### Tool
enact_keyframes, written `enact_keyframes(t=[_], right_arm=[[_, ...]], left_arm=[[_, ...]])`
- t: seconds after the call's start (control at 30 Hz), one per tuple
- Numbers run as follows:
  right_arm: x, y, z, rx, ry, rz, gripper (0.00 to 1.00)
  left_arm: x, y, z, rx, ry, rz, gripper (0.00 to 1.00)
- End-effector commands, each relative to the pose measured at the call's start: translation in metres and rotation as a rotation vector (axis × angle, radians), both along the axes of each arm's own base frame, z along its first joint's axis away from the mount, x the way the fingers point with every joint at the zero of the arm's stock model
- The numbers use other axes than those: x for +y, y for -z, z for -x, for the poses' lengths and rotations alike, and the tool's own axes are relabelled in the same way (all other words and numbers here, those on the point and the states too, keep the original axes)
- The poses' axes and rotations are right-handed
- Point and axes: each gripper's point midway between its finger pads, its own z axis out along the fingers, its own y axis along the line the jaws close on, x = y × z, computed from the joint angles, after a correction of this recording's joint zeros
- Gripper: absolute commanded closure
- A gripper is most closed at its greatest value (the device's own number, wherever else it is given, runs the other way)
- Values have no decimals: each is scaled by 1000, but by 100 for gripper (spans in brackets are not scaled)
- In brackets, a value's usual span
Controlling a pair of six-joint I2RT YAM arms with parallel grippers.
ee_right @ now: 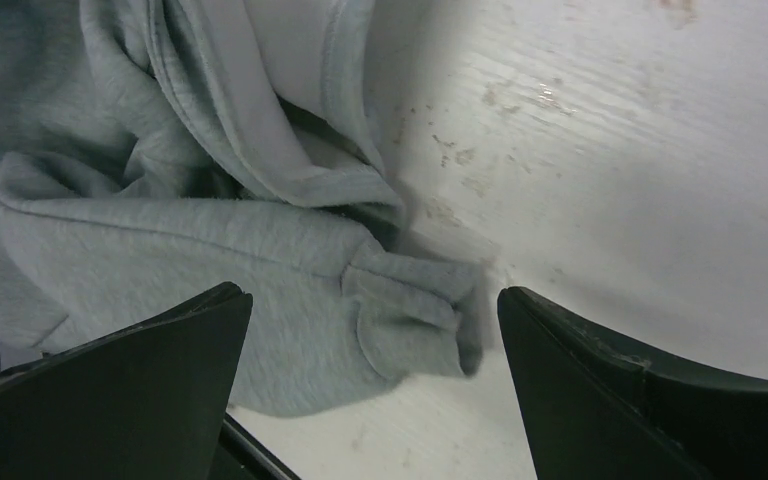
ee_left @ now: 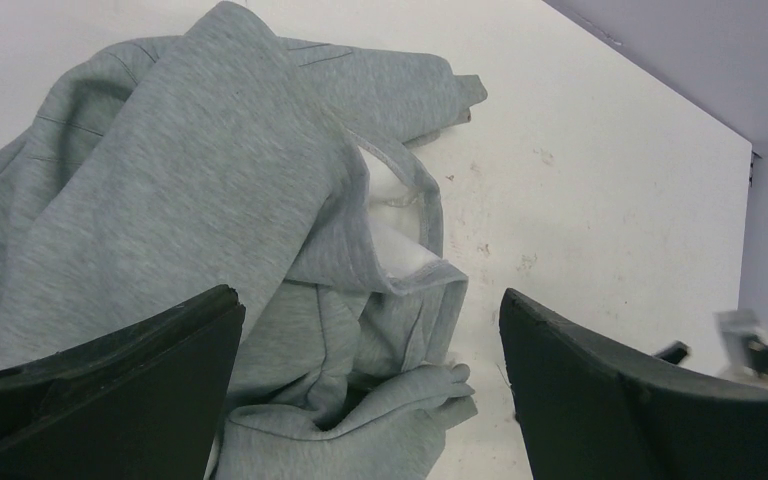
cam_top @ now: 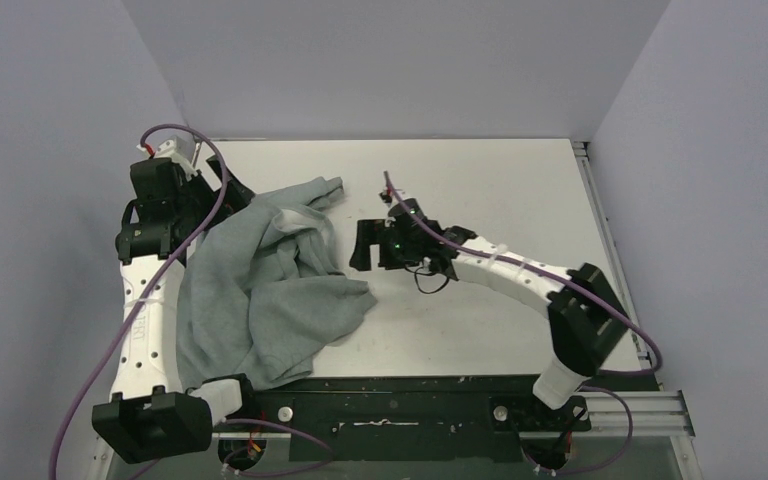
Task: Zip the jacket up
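Observation:
The light grey jacket lies crumpled on the left half of the white table, with one part stretching toward the back. I cannot make out its zipper among the folds. My left gripper hovers open at the heap's upper left edge; in the left wrist view its gripper frames folds of the jacket and some white lining. My right gripper stands open just right of the heap. In the right wrist view that gripper hangs above a folded corner of the jacket, holding nothing.
Grey walls close in the table on the left, back and right. A black base plate runs along the near edge between the arm mounts. A metal rail lines the right edge. Purple cables loop beside the left arm.

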Motion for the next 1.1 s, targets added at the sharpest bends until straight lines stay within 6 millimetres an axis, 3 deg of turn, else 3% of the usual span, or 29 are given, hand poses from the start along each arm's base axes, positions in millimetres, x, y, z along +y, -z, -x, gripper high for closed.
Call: enact_keyframes(t=[0.0,0.3,0.37,0.43,0.47,0.5,0.53,0.6,0.63,0.7,0.8,0.93,1.07], right_arm=[[71,-27,-16,-137,-105,-87,0],[124,43,-25,-81,-218,-102,0],[131,50,-26,-62,-233,-109,5],[132,46,-33,-79,-222,-124,19],[130,41,-36,-84,-213,-132,32],[125,34,-43,-99,-195,-151,52],[118,24,-50,-111,-170,-169,66],[93,5,-68,-127,-102,-199,87],[77,-6,-78,-137,-63,-215,93],[30,-26,-103,-163,43,-232,98],[-43,-55,-120,-213,175,-217,100],[-145,-71,-118,-245,332,-123,100],[-211,-81,-96,-287,380,-7,100]], left_arm=[[9,-30,14,-80,-39,-89,3],[5,-40,26,-103,-12,-129,3],[6,-40,27,-99,-17,-140,3],[7,-39,27,-95,-26,-152,3],[9,-37,27,-90,-35,-157,3],[10,-36,28,-84,-44,-163,3],[11,-35,27,-80,-50,-166,3],[13,-34,26,-78,-58,-172,3],[14,-33,26,-76,-62,-172,3],[13,-31,24,-73,-58,-170,3],[14,-30,20,-54,-70,-162,3],[13,-32,11,-59,-55,-159,3],[10,-28,0,-61,-33,-152,3]])
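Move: From the right gripper, the jacket's open edge beside the pale lining lies about 10 cm left, 3 ahead and 8 below. The pale lining patch is some 13 cm left and 10 ahead; the near cuff lies almost under the hand, roughly 2 cm left and 1 back; the far cuff is about 17 cm ahead, 5 left. From the left gripper that edge is about 12 cm right, 3 ahead and 25 below. Sweep the open right gripper some 11 cm left and 8 down past the near cuff, shut it on the jacket's open edge, and keep the cloth pinched while you haul it about 27 cm right, 10 forward and 12 up, swinging the wrist some 30 degrees clockwise. Keep the left gripper open and let it ease back a couple of centimetres. ##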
